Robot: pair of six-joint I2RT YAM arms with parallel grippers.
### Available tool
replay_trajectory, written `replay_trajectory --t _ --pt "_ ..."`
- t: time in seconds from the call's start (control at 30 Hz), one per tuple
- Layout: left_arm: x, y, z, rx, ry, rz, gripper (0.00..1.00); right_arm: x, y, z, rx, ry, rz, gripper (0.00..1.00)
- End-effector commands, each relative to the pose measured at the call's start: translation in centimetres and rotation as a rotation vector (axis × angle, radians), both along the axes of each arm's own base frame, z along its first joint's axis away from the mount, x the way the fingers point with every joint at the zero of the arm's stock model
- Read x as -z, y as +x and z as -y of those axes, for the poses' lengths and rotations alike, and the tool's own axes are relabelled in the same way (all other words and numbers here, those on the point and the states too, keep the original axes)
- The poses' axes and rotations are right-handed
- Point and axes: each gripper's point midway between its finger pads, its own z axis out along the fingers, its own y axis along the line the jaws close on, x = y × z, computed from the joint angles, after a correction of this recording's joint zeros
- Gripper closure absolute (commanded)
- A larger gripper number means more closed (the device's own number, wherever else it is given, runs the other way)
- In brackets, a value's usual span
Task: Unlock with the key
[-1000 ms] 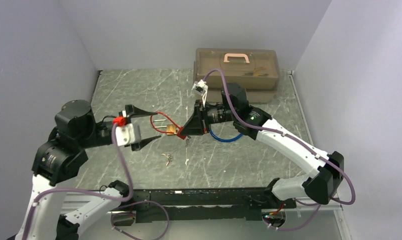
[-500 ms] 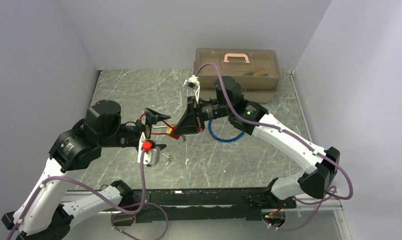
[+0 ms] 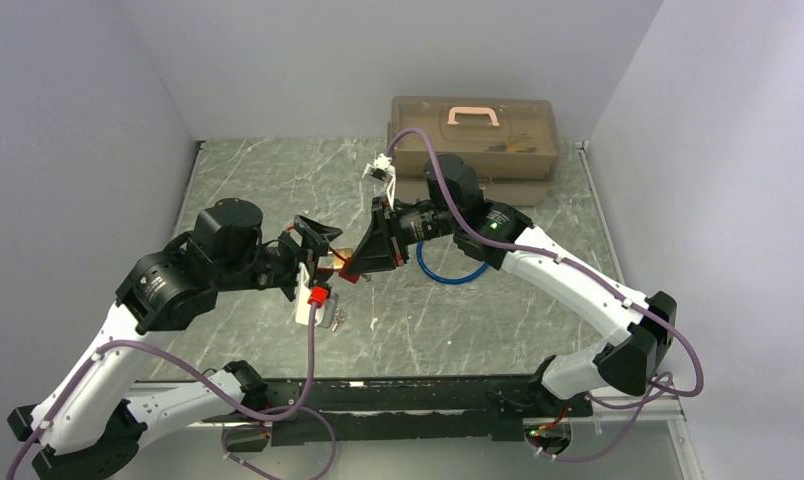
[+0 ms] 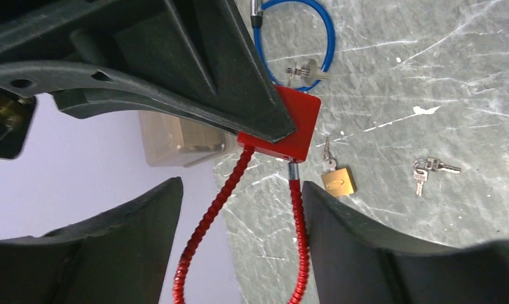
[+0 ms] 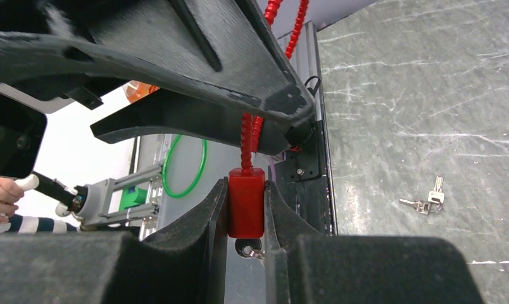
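Note:
A red padlock (image 5: 246, 202) with a ribbed red cable shackle (image 4: 207, 215) hangs above the table. My right gripper (image 5: 246, 190) is shut on its body. A key (image 5: 247, 248) sticks out of the lock's underside, between the right fingers. My left gripper (image 4: 242, 240) is open and faces the lock from the left, with the cable loop between its fingers. One strand of the cable runs along the right-hand finger (image 4: 378, 247). From above, both grippers meet at the red padlock (image 3: 350, 268) over the middle of the table.
A small brass padlock (image 4: 338, 182) with a key in it lies on the marble table below. A loose key bunch (image 4: 429, 170) lies beside it. A blue cable lock (image 3: 448, 270) with keys sits under the right arm. A brown toolbox (image 3: 475, 135) stands at the back.
My left arm swung right and turned its wrist, bringing its open fingers around the red cable loop. The right gripper shifted slightly left, still holding the lock.

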Motion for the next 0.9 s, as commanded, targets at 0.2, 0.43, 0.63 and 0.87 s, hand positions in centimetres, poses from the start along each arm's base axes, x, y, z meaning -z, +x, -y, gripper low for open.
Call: replay_trajectory --t 0.2,0.43,0.63,0.87 --pt "-0.7 0.2 0.7 0.012 -0.009 -0.004 0.95 -2.4 -1.1 0.5 -0.045 0.052 0.062 1.00" --pt "-0.7 -0.9 0.3 0.032 -0.015 -0.033 0.95 -2.7 1.1 3.2 -0.003 0.072 0.068 1.00" --pt "-1.4 -2.3 0.3 0.067 -0.049 -0.069 0.99 -2.3 1.7 4.5 -0.068 -0.011 0.136 1.00" --pt "-6.5 -2.1 0.7 -0.001 -0.265 -0.101 1.00 0.3 3.6 4.1 0.047 -0.059 0.130 0.98"
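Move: The red cable's two strands hang almost between the open left fingertips, about 1 cm to the right and 1 cm below. The red lock body lies roughly 3 cm to the left hand's right, 2 cm back and 1 cm lower. Some 35 cm below the left hand, the brass padlock is about 13 cm ahead and 1 cm left, the loose keys 1 cm back and 2 cm left. The right hand already has the lock body between its pads; from it, the strands are about 2 cm ahead and 2 cm left, at its height. Shut the left gripper on the red cable right beside the lock body while sinking about 2 cm, so the fingers pinch the strands. Keep that hold and carry left hand and cable some 2 cm to the right and up 3 cm. Keep the right grip on the lock body and take it right about 3 cm, up, and slightly forward, tilting roughly 10 degrees. ##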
